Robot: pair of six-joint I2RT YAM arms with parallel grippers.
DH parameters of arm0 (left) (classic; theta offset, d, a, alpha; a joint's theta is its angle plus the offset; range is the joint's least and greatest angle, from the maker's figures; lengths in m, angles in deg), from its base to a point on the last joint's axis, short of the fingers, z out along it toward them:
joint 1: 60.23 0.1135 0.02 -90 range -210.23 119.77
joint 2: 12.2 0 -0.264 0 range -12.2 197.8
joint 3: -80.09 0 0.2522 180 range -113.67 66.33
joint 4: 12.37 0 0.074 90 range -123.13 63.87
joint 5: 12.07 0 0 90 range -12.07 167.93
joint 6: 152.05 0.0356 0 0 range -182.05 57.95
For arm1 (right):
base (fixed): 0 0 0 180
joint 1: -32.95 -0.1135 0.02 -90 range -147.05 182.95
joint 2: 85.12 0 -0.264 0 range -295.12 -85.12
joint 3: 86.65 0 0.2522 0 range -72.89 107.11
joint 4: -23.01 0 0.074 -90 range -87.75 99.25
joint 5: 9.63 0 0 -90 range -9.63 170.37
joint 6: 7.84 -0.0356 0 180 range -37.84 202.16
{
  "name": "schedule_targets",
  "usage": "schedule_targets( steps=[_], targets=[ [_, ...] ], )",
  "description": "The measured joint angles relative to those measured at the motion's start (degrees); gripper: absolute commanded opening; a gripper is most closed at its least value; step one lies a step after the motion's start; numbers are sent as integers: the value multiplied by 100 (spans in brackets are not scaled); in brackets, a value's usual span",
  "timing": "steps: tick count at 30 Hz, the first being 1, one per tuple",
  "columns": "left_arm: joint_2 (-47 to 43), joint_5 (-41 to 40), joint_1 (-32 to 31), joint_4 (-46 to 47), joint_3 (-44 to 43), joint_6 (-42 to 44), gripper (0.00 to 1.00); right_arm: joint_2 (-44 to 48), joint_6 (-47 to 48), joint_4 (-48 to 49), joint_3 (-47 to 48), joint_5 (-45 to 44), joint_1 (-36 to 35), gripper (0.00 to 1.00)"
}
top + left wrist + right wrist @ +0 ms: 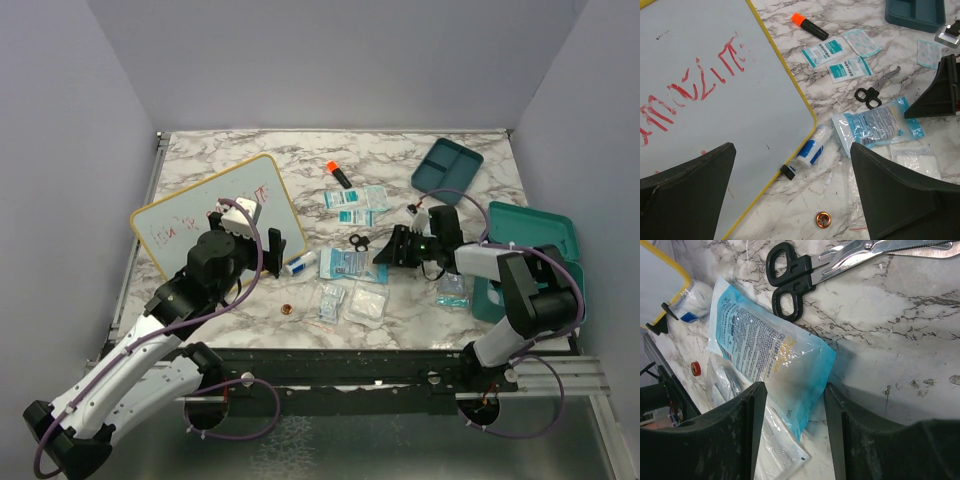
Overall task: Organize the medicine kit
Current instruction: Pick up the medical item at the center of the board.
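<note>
The medicine kit's teal case (535, 260) lies open at the right edge, and its divided tray insert (447, 165) sits at the back right. My right gripper (385, 252) is low over the marble. Its jaws stand on either side of the near corner of a blue pouch (760, 345), with a gap still showing on the right side (794, 400). Black-handled scissors (805, 270) lie just beyond the pouch. My left gripper (270, 250) hangs open and empty (792, 150) above the edge of the whiteboard (715, 100).
A wrapped bandage roll (814, 145) lies against the whiteboard's yellow frame. A copper disc (823, 219) sits nearer the front. Clear bags (367, 302) lie in front of the blue pouch. Further back are small packets (357, 203) and an orange-capped marker (338, 173).
</note>
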State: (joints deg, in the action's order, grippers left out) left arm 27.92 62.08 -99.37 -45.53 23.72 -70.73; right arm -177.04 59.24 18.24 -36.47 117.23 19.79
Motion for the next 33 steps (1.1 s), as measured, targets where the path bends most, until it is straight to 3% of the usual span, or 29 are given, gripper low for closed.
schedule_targets(
  steps=[9, 14, 21, 33],
  targets=[
    [-107, -2, 0, 2, 0, 0, 99, -131, -120, 343, -83, 79, 0, 45],
    [-107, -2, 0, 2, 0, 0, 99, -184, -153, 466, -129, 66, 0, 34],
    [-98, -4, 0, 4, 2, 0, 99, -190, -199, 562, -260, -66, 0, 1],
    [162, -2, 0, 2, 2, -4, 99, 1023, -87, -417, -85, -623, 0, 1]
  ],
)
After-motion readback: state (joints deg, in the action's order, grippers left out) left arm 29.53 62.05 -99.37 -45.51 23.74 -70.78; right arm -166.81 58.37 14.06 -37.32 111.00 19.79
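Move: The blue-and-white medical pouch at the center of the board has its middle about 6 cm left of the right hand, straight level with it front to back and about 1 cm lower; its right end lies between the open fingers. The scissors are some 5 cm farther out and 2 cm left, the gauze packet about 8 cm back and 3 cm left. From the left hand the pouch lies some 16 cm right, 3 cm ahead and 22 cm below. Sinking only about 1 cm at first, the right hand closes its roughly half-open fingers fully and pinches the right end of the pouch. Then it rises quickly some 4–5 cm from its lowest point, easing about 1 cm to the right and tipping its fingers slightly, still gripping the edge. ##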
